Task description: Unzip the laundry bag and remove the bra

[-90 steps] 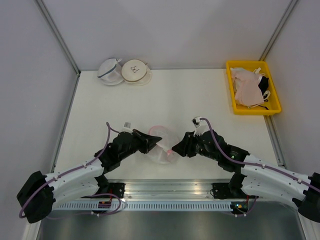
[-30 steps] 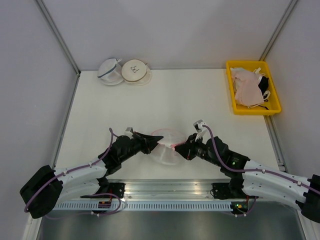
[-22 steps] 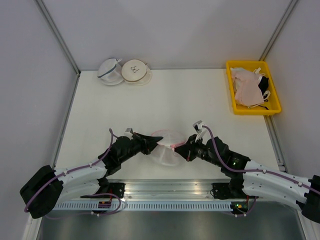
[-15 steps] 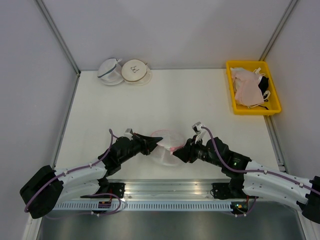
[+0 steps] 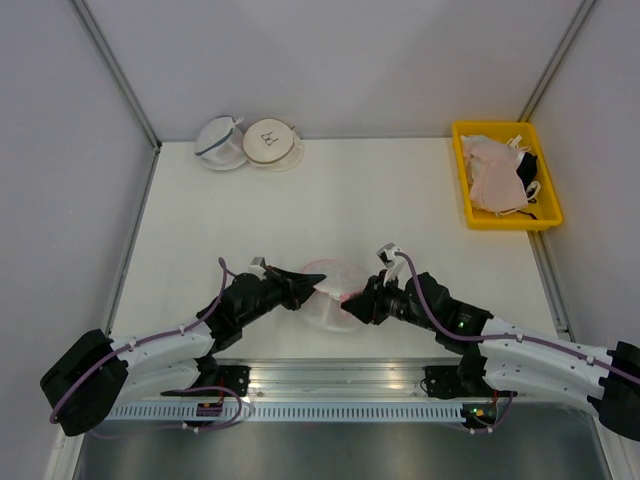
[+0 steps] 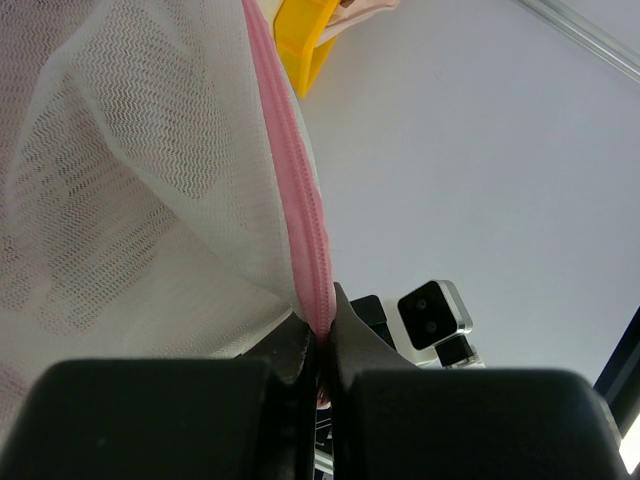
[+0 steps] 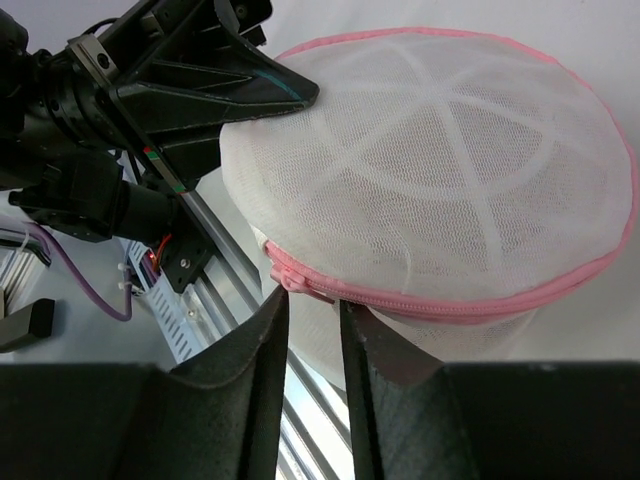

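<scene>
The laundry bag (image 5: 335,283), a round white mesh dome with a pink rim and zipper, is held up between both arms near the table's front. My left gripper (image 5: 312,285) is shut on the bag's pink zipper band (image 6: 300,200), which runs up out of the jaws. My right gripper (image 7: 310,303) is open, its fingertips (image 7: 272,300) a small gap apart just under the zipper pull (image 7: 288,282), with nothing clamped. The bag's mesh top (image 7: 450,160) fills the right wrist view. The bra is hidden.
Two other mesh pouches (image 5: 221,142) (image 5: 272,143) lie at the back left. A yellow bin (image 5: 470,205) with pale pink and black garments stands at the back right. A metal rail (image 5: 330,375) runs along the near edge.
My right gripper has opened and slid a little left and nearer along the bag's zipper. The left gripper still holds the pink band; earlier the bag was turned dome-up.
</scene>
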Controlling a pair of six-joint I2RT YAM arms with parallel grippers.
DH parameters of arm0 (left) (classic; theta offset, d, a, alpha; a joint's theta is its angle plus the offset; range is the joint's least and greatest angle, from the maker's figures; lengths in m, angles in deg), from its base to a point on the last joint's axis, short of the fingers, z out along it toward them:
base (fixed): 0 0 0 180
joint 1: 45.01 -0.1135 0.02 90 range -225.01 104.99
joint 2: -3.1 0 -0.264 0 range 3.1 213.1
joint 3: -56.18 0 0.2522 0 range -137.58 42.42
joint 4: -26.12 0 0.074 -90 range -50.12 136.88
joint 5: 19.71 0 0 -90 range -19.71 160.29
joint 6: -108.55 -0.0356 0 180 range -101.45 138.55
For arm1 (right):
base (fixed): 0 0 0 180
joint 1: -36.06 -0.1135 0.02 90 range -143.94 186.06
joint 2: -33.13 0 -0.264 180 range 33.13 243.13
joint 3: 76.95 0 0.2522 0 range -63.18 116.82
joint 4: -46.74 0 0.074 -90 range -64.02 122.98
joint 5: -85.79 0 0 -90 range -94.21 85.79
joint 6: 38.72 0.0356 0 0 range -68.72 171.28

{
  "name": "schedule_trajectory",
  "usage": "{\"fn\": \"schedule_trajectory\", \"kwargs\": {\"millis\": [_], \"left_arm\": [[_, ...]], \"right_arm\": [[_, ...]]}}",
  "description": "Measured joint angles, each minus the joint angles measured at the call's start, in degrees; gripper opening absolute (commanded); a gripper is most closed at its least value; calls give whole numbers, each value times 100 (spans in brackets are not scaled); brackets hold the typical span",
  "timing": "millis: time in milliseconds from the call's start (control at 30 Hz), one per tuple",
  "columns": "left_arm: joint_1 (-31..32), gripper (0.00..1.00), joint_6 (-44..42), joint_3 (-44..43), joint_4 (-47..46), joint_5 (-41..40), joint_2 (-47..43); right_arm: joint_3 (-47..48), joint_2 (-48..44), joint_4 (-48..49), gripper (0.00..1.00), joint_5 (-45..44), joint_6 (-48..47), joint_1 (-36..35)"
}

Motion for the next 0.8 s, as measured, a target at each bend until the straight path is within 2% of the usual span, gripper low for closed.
{"fn": "schedule_trajectory", "kwargs": {"millis": [233,533,800], "left_arm": [[0,2,2,0,-44,2,2],[2,2,2,68,-186,28,20],[0,2,2,243,-282,37,-22]], "right_arm": [[0,-24,131,10,-2,-9,0],[0,-398,-92,1,-4,-9,-11],[76,-350,-739,1,48,-66,-11]]}}
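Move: The pink zip pull of the laundry bag lies right at the right hand's fingertips, about 1 cm ahead and 1 cm to the left at the same height. The bag's middle is some 3 cm ahead, 4 cm to the left and about 3 cm below; the rim in the left gripper is roughly 5 cm ahead and 5 cm left of the right hand. From the left hand the zip pull lies around 5 cm back, 5 cm to the right and slightly lower. The right fingers shut on the tab of the zip pull and pinch it, closing from about a third open while the hand rises not quite 2 cm. Still pinching, the hand then dips about 2 cm and eases a centimetre or so back and to the right, away from the left gripper, which keeps its hold on the bag's rim almost in place. ##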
